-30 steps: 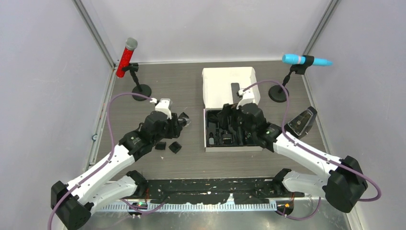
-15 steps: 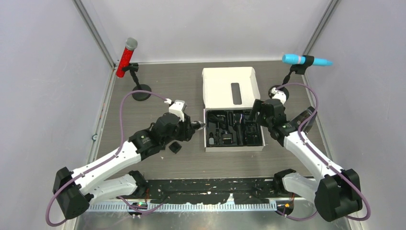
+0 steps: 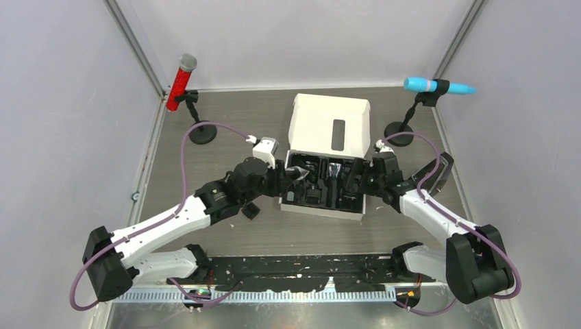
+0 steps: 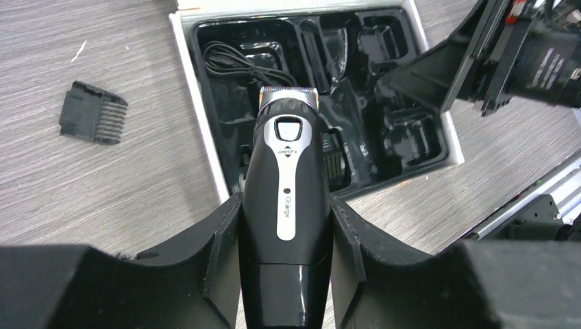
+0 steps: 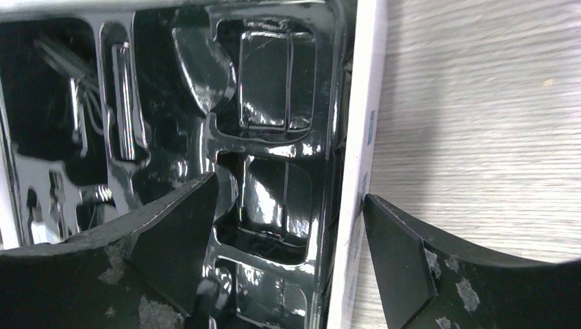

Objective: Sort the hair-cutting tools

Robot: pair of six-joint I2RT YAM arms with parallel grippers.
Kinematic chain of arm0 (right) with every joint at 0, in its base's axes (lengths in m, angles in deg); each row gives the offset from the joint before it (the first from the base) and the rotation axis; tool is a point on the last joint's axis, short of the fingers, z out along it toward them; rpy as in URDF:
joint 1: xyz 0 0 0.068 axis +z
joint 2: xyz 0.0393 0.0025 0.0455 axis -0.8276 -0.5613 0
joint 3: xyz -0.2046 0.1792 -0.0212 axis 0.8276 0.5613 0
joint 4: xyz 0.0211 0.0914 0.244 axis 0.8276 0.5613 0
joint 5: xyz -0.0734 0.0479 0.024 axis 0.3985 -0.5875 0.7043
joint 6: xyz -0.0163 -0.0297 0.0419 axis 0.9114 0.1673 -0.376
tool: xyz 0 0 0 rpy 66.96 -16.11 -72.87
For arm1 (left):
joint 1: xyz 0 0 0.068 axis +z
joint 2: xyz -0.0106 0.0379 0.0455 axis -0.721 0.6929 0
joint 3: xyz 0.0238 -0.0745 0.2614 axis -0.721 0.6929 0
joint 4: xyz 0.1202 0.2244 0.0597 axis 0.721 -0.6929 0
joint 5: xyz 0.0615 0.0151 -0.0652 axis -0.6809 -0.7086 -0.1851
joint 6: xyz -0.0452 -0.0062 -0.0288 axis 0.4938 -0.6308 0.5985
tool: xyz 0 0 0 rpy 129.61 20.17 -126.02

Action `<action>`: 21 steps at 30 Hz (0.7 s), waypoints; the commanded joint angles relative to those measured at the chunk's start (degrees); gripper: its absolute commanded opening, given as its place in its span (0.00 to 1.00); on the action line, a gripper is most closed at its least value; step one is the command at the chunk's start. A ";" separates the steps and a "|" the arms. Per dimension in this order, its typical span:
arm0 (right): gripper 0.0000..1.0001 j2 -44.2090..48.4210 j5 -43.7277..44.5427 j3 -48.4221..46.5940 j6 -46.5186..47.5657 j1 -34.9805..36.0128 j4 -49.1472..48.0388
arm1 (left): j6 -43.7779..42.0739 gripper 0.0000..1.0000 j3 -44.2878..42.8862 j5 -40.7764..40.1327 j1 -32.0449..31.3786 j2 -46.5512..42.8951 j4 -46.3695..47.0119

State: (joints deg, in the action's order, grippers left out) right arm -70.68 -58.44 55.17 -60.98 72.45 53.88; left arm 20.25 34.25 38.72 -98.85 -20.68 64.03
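My left gripper (image 4: 284, 205) is shut on the black-and-silver hair clipper (image 4: 288, 171), gripping its lower body. The blade end points over the left part of the black moulded tray (image 4: 411, 137) in the white box (image 3: 322, 211). In the top view the left gripper (image 3: 291, 175) hangs at the box's left side. My right gripper (image 5: 288, 195) is open astride the box's right wall (image 5: 360, 157), one finger inside the tray and the other against the wall's outside. A black comb attachment (image 4: 92, 121) lies on the table left of the box (image 3: 251, 210).
The box lid (image 3: 329, 123) stands raised behind the tray. A coiled cable (image 4: 233, 58) lies in a tray pocket. A red microphone (image 3: 181, 82) stands at the back left and a blue one (image 3: 438, 86) at the back right. Black tape (image 3: 308, 281) lines the near edge.
The left arm carried the clipper rightward to the box. The right gripper left the tray's middle and came to the box's right wall. The box has turned slightly.
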 commanded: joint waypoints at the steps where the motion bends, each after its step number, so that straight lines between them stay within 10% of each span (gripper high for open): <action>1: 0.86 0.56 -7.62 1.30 -3.56 1.75 -5.28 | 0.79 0.00 -4.16 -1.89 -0.83 1.09 8.37; 21: 0.86 9.64 1.76 2.98 -3.68 2.56 -2.97 | -3.17 0.00 -13.45 -7.55 -4.92 19.88 19.75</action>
State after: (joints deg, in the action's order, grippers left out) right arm -62.83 -60.21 57.73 -63.97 74.77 52.11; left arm 19.02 25.99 34.42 -102.91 -2.78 74.52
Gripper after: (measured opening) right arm 0.865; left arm 0.441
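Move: The left hand, with the clipper already in its grip, is bound for the tool box, whose middle lies some 13 cm to its right, 4 cm ahead and about 17 cm below. On the table below it, the far comb lies about 9 cm ahead and 5 cm left, the near comb some 4 cm back and 9 cm left. For the right hand, its fingers astride the box's right wall, the box's middle lies about 10 cm left, 1 cm back and 4 cm below. Rightward and somewhat forward, the left arm carries the clipper in over the open box, about 7 cm, gathering speed and sinking only about 1 cm, grip unchanged. Meanwhile the right hand, fingers kept open, pushes the box's right wall about 3 cm left and slightly back, then rises some 3 cm and eases about 1 cm right, its outer finger coming free of the wall. ##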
